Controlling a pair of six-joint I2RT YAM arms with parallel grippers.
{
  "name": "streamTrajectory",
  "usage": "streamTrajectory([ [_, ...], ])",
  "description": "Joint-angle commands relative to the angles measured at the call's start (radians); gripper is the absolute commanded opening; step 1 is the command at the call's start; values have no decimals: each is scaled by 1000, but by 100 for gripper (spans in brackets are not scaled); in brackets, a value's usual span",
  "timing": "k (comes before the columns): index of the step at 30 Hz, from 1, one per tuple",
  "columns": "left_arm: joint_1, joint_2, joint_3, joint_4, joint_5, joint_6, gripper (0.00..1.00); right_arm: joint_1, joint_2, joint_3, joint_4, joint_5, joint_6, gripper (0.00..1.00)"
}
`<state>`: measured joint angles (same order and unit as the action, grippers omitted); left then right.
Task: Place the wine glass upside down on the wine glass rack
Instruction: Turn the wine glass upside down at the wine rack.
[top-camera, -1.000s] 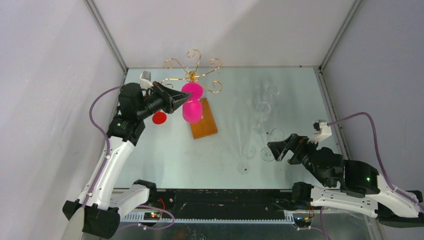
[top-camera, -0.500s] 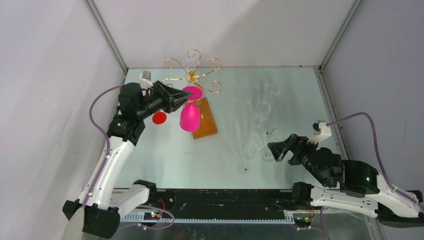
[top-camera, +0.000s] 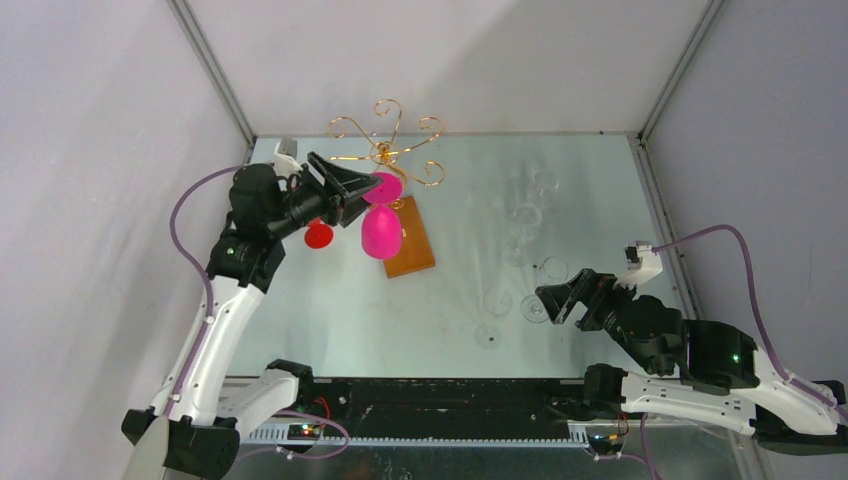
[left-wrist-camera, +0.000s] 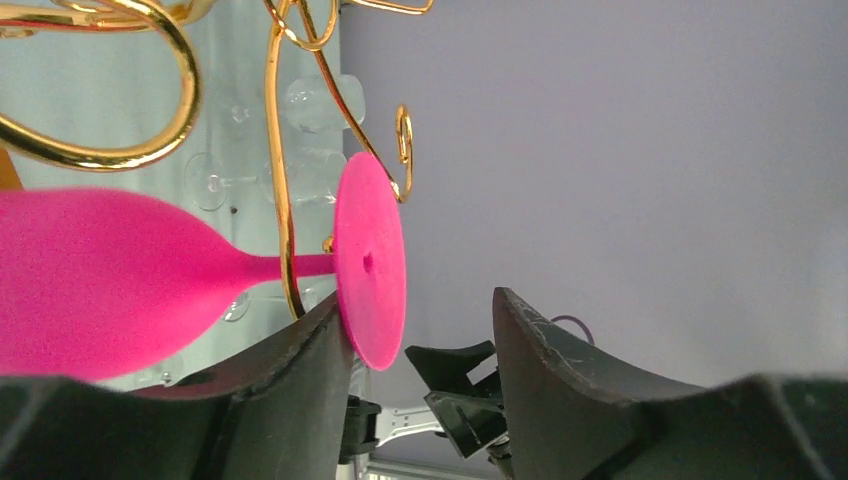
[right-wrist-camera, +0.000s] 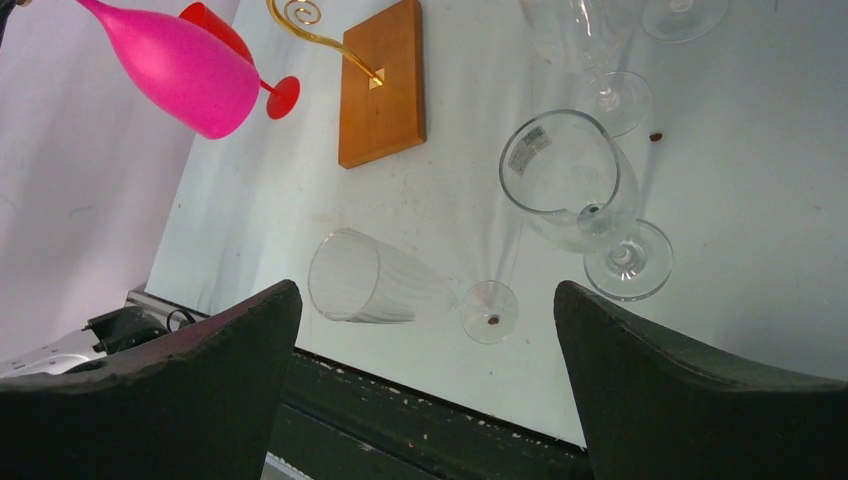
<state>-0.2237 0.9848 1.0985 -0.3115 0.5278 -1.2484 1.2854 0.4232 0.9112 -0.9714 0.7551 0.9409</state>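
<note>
The pink wine glass (top-camera: 381, 232) hangs bowl down from a scroll arm of the gold wine glass rack (top-camera: 385, 130), above its brown wooden base (top-camera: 415, 255). In the left wrist view the stem passes through the gold wire (left-wrist-camera: 283, 200), and the round pink foot (left-wrist-camera: 370, 260) rests on the wire's other side. My left gripper (top-camera: 362, 193) is open around that foot. The foot's edge lies close by one finger (left-wrist-camera: 300, 350) and well apart from the other. My right gripper (top-camera: 548, 300) hovers open and empty well above the table's right side.
A red wine glass (top-camera: 318, 235) stands left of the rack's base. Several clear glasses occupy the right half: an upright goblet (right-wrist-camera: 570, 180), a ribbed flute standing upright (right-wrist-camera: 370, 280), and more upright further back (top-camera: 528, 215). The enclosure walls stand close.
My left gripper's jaws have opened and let go of the pink glass's foot. The glass now hangs from the rack wire, bowl lower. The left arm drew back slightly; the right arm stayed put.
</note>
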Motion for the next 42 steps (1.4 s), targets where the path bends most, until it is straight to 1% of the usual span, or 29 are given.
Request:
streamTrajectory([
  [1, -5, -25, 90, -104, -3, 101, 62, 5, 7, -3, -3, 15, 29, 100],
  [5, -5, -18, 126, -188, -20, 164, 70, 5, 10, -3, -1, 16, 21, 100],
  [9, -5, -11, 136, -228, -12, 195, 74, 5, 10, -3, -3, 16, 20, 100],
  [19, -5, 15, 172, -264, -6, 226, 76, 4, 7, -3, -5, 14, 27, 100],
  [25, -8, 56, 238, -359, -3, 291, 76, 5, 5, -3, -5, 15, 29, 100],
  [36, -24, 71, 225, -358, 45, 299, 76, 4, 3, -4, -8, 14, 34, 100],
  [42, -28, 26, 209, -394, -2, 368, 80, 4, 0, -3, -20, 14, 44, 100],
])
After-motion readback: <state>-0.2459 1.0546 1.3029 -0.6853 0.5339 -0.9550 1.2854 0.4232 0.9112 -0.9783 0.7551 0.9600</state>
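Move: The pink wine glass already hangs upside down at the rack's near hook, its foot just in front of the left fingertips. Its middle is about 11 cm below the left hand, 1 cm ahead and 1 cm to the right. The rack's hub is some 9 cm ahead, 3 cm right and 5 cm lower; the red glass stands roughly 12 cm ahead, 16 cm left and 25 cm below. From the idle right hand, the pink glass lies about 16 cm ahead, 27 cm left, level in height. Backing off about 2 cm towards the base, the left hand first lifts a centimetre, then sinks to end some 1.5 cm lower than it began, rolling about 15 degrees so its left side rises. The already half-open fingers spread further, around the pink glass's foot, with the lower finger close under the rim, easing it down to the hook. ##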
